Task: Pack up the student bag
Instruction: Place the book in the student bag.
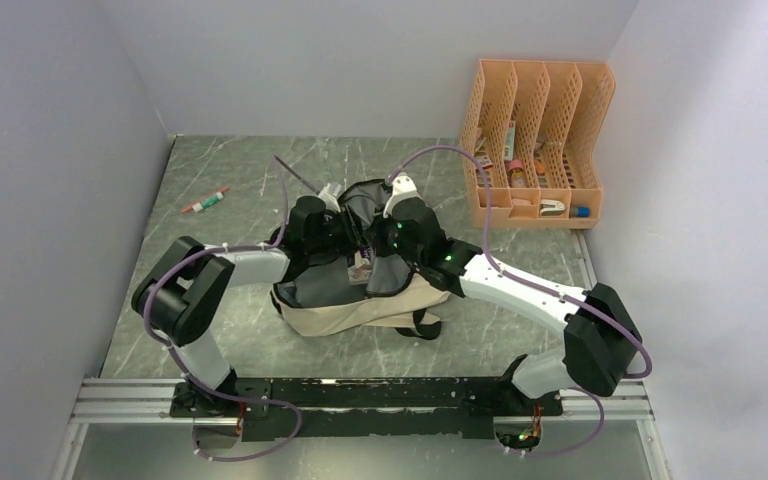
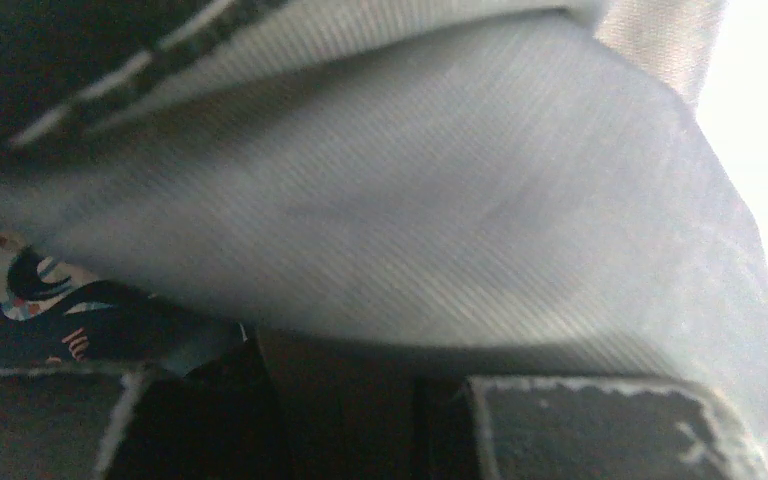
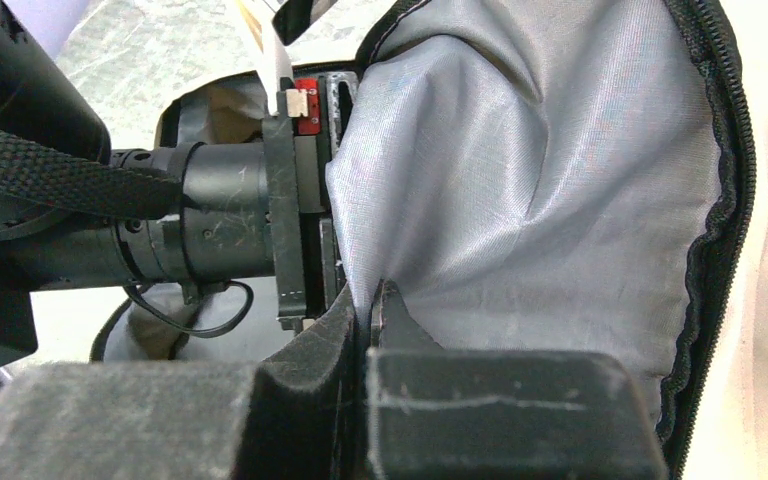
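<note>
The student bag (image 1: 360, 318) lies mid-table, beige outside, its dark grey lining (image 1: 325, 290) spread open. My right gripper (image 3: 368, 300) is shut on a fold of that lining (image 3: 520, 180) at the opening; in the top view this gripper (image 1: 378, 248) sits over the bag's mouth. My left gripper (image 1: 345, 232) reaches in from the left. In its own view the left gripper (image 2: 305, 385) is pressed up under grey lining (image 2: 440, 220), with a dark shape between its fingers (image 2: 600, 430). A patterned dark blue item (image 2: 70, 330) lies beside it.
An orange perforated file organizer (image 1: 540, 150) with small items stands at the back right. A red and green marker (image 1: 205, 202) lies on the marble tabletop at the back left. Grey walls close in on both sides, and a metal rail (image 1: 360, 400) runs along the near edge.
</note>
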Available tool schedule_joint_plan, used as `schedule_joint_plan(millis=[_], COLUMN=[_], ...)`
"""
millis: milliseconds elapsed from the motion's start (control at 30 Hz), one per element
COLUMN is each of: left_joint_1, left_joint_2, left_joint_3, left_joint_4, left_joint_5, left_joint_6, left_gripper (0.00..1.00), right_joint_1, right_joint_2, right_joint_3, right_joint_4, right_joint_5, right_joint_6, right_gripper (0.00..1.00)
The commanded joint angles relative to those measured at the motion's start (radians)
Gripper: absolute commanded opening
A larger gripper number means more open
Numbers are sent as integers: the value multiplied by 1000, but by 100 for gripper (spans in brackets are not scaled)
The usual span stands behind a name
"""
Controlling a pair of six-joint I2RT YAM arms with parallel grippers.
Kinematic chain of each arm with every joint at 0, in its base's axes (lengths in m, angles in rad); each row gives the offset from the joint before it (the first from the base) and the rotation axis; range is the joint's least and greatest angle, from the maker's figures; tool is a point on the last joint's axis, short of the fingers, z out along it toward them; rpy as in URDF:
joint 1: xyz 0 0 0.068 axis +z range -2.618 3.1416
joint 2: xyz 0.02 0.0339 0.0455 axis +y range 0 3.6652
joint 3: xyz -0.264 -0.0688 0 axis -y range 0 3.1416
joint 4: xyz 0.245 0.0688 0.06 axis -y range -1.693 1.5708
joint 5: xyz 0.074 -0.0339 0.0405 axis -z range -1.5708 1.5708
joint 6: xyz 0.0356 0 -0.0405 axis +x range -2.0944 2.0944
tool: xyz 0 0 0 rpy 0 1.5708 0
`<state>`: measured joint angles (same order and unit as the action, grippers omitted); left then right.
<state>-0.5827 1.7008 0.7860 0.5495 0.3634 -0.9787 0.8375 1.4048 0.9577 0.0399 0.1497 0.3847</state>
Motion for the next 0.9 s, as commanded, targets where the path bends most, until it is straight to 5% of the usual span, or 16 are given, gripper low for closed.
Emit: schedule_joint_plan(millis=[0, 267, 867], left_joint_1=[-9, -9, -9], left_joint_2=[37, 59, -25], left_joint_3=[67, 114, 206], left_joint_4=[69, -29, -334], left_joint_5=[-5, -29, -149], left_joint_6=[40, 86, 223], left_gripper=[9, 40, 75], right_joint_1=[6, 6, 6], right_joint_2=[-45, -47, -38], right_joint_3=[2, -7, -13], right_joint_4=[107, 105, 109], right_joint_5=[-24, -20, -22], right_joint_6=[22, 16, 9], right_gripper=[0, 0, 0])
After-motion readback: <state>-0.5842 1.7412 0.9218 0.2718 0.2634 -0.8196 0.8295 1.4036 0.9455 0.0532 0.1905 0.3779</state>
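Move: The left hand already has the treehouse book pinched inside the student bag; the book's middle is about 4 cm to its right and 3 cm below. The bag's middle lies some 5 cm back, 1 cm left and 7 cm below this hand; the grey flap is about 5 cm to the right, level fore and aft, 3 cm higher. From the right hand, which grips that flap, the bag's middle is roughly 3 cm back, 4 cm left and 14 cm below. The left hand eases down about 2.5 cm and forward 1.5 cm inside the bag, drifting slightly right before coming back left, while the wrist rolls until its fingers tip some 13 degrees further down. After a short push with the treehouse book still gripped, its fingers spread from about a third to nearly three quarters open and let go of the book beneath the grey flap, which the right hand keeps pinched and raised with shut fingers, giving barely a centimetre. ##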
